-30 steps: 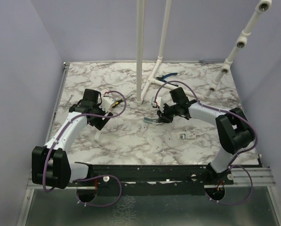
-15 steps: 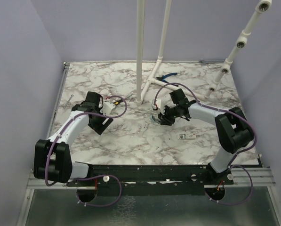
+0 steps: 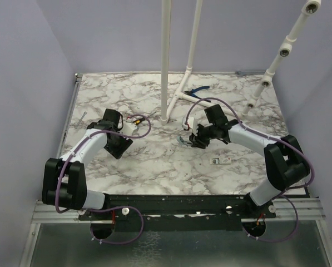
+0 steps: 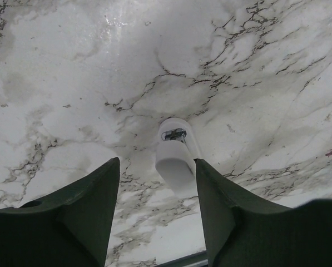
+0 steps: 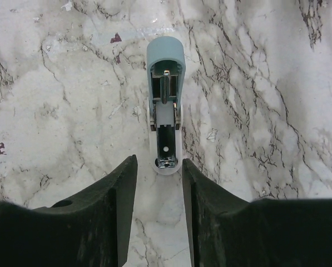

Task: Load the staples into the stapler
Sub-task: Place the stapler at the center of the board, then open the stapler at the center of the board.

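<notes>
The stapler (image 5: 165, 105) lies flipped open on the marble, its blue-green lid at the far end and its white base with the metal channel nearest me. My right gripper (image 5: 159, 160) stands open just short of the base and does not touch it. From above, the stapler (image 3: 183, 142) shows left of that gripper (image 3: 191, 139). My left gripper (image 4: 157, 161) is open around a small white rounded piece (image 4: 176, 158) with a metal part. The piece rests against the right finger (image 4: 213, 194), with a gap on the left. A small white box (image 3: 221, 161), perhaps the staples, lies near the right arm.
A white pipe frame (image 3: 166, 61) stands at the back centre, with blue-handled pliers (image 3: 199, 89) beside it. A yellow-handled screwdriver (image 3: 137, 118) lies behind the left gripper (image 3: 127, 130). A thin metal tool (image 3: 80, 120) rests at the table's left edge.
The right gripper has let go of the stapler, which now lies on the table, and its jaws have widened. The left gripper has narrowed around the white piece.
</notes>
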`<act>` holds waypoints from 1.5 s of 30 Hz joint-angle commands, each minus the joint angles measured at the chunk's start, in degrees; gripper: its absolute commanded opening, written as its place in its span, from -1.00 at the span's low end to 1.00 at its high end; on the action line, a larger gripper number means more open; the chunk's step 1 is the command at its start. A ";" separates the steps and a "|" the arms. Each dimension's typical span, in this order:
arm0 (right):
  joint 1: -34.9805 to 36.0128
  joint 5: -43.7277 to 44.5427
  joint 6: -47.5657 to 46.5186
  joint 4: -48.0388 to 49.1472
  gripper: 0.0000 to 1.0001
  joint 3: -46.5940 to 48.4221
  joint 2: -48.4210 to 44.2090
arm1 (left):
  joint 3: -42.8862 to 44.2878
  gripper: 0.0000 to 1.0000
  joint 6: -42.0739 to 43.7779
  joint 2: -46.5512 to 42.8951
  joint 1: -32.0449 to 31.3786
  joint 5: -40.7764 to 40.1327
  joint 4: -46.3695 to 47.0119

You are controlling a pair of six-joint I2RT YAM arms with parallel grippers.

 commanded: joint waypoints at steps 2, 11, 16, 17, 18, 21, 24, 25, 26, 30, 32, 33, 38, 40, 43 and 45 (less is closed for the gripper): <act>0.16 -0.90 -0.76 -2.56 -0.16 -0.67 -3.76 | -0.66 0.14 0.11 2.32 0.47 3.54 -1.14; 0.12 -1.62 -0.37 -3.17 -0.16 -1.55 -7.40 | 0.32 -0.33 -0.21 4.91 0.48 6.44 -2.06; 0.18 -4.48 1.06 -3.93 -0.12 -0.61 -9.36 | 2.06 -0.74 1.65 3.63 -0.24 9.23 -3.57; 0.18 -6.11 1.46 -4.15 -0.10 -0.31 -9.79 | 2.43 -0.80 1.97 2.91 -0.99 10.12 -3.56; 0.13 -7.87 1.97 -4.33 -0.08 0.05 -10.23 | 2.88 -0.85 2.21 2.05 -1.92 11.43 -3.61; 0.18 -15.13 4.26 -3.09 0.03 0.40 -11.40 | 4.78 -1.00 2.18 -0.42 -6.43 15.35 -3.28; 0.18 -21.46 7.76 1.89 0.16 -0.52 -12.08 | 7.66 -1.00 0.41 -2.22 -12.43 18.83 -1.54; 0.18 -23.07 8.88 3.72 0.20 -1.13 -12.41 | 8.74 -1.00 -0.01 -2.62 -14.40 20.28 -0.93; 0.18 -24.65 10.29 6.26 0.23 -1.99 -12.85 | 9.72 -1.00 -0.57 -2.85 -16.31 21.75 -0.14; 0.26 -29.08 13.98 12.11 0.33 -4.08 -13.97 | 13.78 -1.00 -1.97 -2.38 -20.92 29.02 2.63; 0.27 -30.61 14.97 12.92 0.38 -4.41 -14.17 | 15.49 -1.00 -2.40 -1.45 -22.50 31.08 3.80; 0.27 -31.22 15.65 13.54 0.41 -4.70 -14.31 | 16.17 -1.00 -2.49 -1.08 -23.40 31.71 4.41; 0.56 -33.63 17.47 15.85 0.44 -6.69 -16.08 | 16.76 -1.00 -3.37 -0.17 -26.28 32.34 8.91; 0.91 -33.64 17.76 16.37 0.44 -7.18 -16.19 | 16.80 -1.00 -3.54 0.34 -26.93 32.99 9.90; 1.30 -33.83 18.86 17.48 0.44 -7.44 -15.56 | 16.86 -1.00 -3.78 0.84 -27.79 34.15 11.16; 1.47 -34.11 19.69 18.84 0.44 -7.59 -14.93 | 16.69 -1.00 -4.18 0.72 -28.05 34.85 12.38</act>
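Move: The white stapler sits just beyond my left fingertips, about 1 cm back, 1 cm right and 3 cm below. From that hand, the screwdriver lies about 17 cm ahead and 11 cm right, the light-blue stapler about 7 cm ahead and 28 cm right. From my right hand, the white stapler is some 36 cm left and 6 cm back; the light-blue one is about 4 cm left and 1 cm ahead, the pale piece 12 cm right and 8 cm back. I sink my left hand about 2 cm, pinch the white stapler, then lift and carry it some 24 cm right towards my right hand, swinging the fingers out to the right. Meanwhile my right hand, already free of the light-blue stapler, rises 12 cm, draws back about 7 and shifts left, opening wider and levelling its fingers leftward to face it. ##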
